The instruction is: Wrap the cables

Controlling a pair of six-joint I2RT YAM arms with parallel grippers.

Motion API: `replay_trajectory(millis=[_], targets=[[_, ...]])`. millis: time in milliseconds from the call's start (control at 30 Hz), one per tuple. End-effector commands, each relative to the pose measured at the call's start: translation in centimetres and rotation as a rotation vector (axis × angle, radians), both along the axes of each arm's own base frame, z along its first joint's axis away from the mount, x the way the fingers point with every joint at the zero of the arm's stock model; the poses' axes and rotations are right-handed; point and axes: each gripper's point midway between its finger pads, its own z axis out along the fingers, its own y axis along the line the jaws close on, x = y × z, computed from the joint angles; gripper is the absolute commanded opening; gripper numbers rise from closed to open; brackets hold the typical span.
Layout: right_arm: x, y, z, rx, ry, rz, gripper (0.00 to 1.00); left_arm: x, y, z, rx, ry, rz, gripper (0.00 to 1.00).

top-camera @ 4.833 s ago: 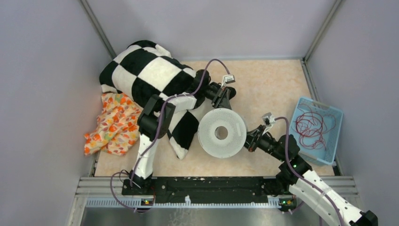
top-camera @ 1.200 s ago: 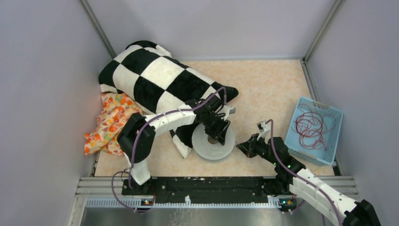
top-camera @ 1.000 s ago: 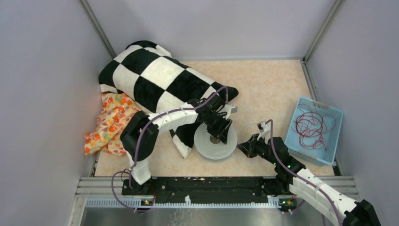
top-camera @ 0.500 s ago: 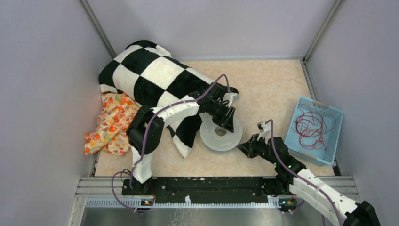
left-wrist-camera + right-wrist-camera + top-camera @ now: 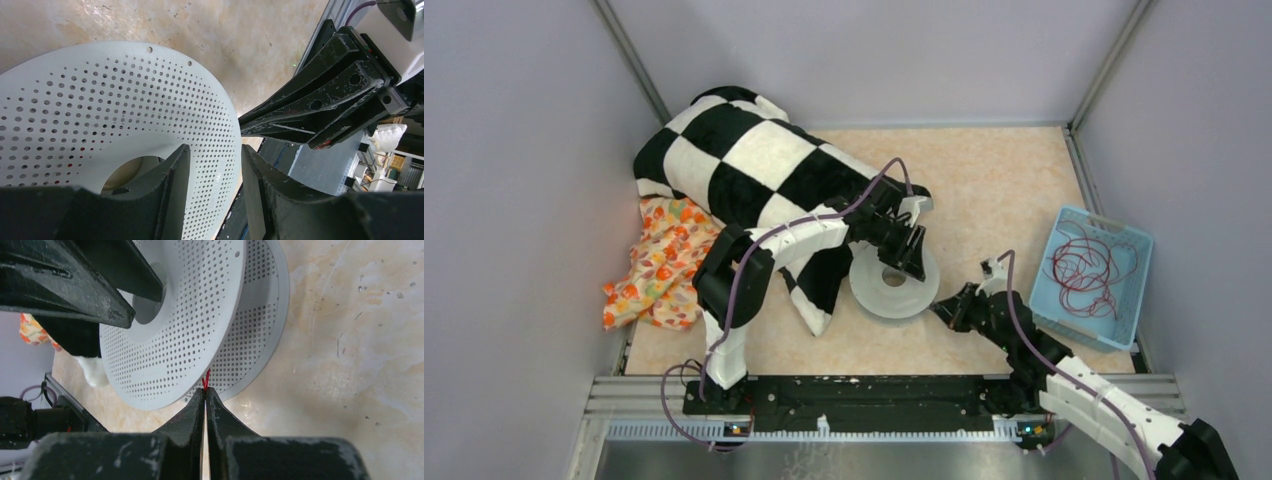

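Note:
A white perforated spool (image 5: 879, 297) stands tilted on the table's middle. My left gripper (image 5: 912, 258) is part open at its upper flange; in the left wrist view the flange (image 5: 100, 100) runs between my two fingers (image 5: 172, 185). My right gripper (image 5: 939, 308) is at the spool's right rim, shut on the tip of a thin red cable (image 5: 205, 380), which pokes out just in front of the spool (image 5: 190, 315). The rest of that cable is hidden. More red cables (image 5: 1089, 265) lie tangled in the blue basket (image 5: 1046, 262).
A black-and-white checkered pillow (image 5: 754, 160) lies at the back left, its corner beside the spool. An orange floral cloth (image 5: 664, 260) lies left of it. The basket stands against the right wall. Grey walls enclose the table.
The left gripper has lowered the spool from its raised position and shifted it right and slightly away. The right gripper has stayed shut near the spool's right rim, moving down.

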Motion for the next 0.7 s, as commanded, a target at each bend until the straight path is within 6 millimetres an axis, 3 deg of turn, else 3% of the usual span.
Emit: replay_trajectory(millis=[0,200,433,667], targets=[[1.3,0.5,3.1,0.069,0.013,-0.107,0.0,0.7,-0.2,0.4,-0.015,-0.024,0.027,0.48],[1.9,0.3,3.1,-0.005,0.06,-0.195,0.0,2.0,0.6,-0.2,0.032,-0.046,0.089,0.49],[2.8,1.7,2.5,-0.048,0.037,-0.203,0.0,4.6,2.0,-1.0,0.04,-0.047,0.129,0.49],[5.0,1.2,3.7,-0.07,-0.098,-0.263,0.0,6.6,1.3,-1.6,0.03,-0.049,0.101,0.49]])
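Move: The grey spool lies under the left hand's half-open fingers, its middle about 5 cm to their left, 2 cm back and 5 cm below; the red cable's pinched end is 6 cm back, 2 cm right and 5 cm below. From the right hand, which already holds that cable at the rim, the spool's middle is some 7 cm left, 4 cm ahead and 1 cm lower; the blue basket stands about 31 cm right, 5 cm ahead and 3 cm lower. The left hand sweeps forward about 5 cm, drifting some 2 cm left and sinking slightly, so that its half-open fingers pass over the upper flange from its right side towards the far edge, clear of the centre hole. Meanwhile the right hand, shut on the red cable, first lifts a little, then eases down and forward, about 2 cm in all, keeping the cable at the gap between the flanges as the wrist turns roughly 10 degrees clockwise. ##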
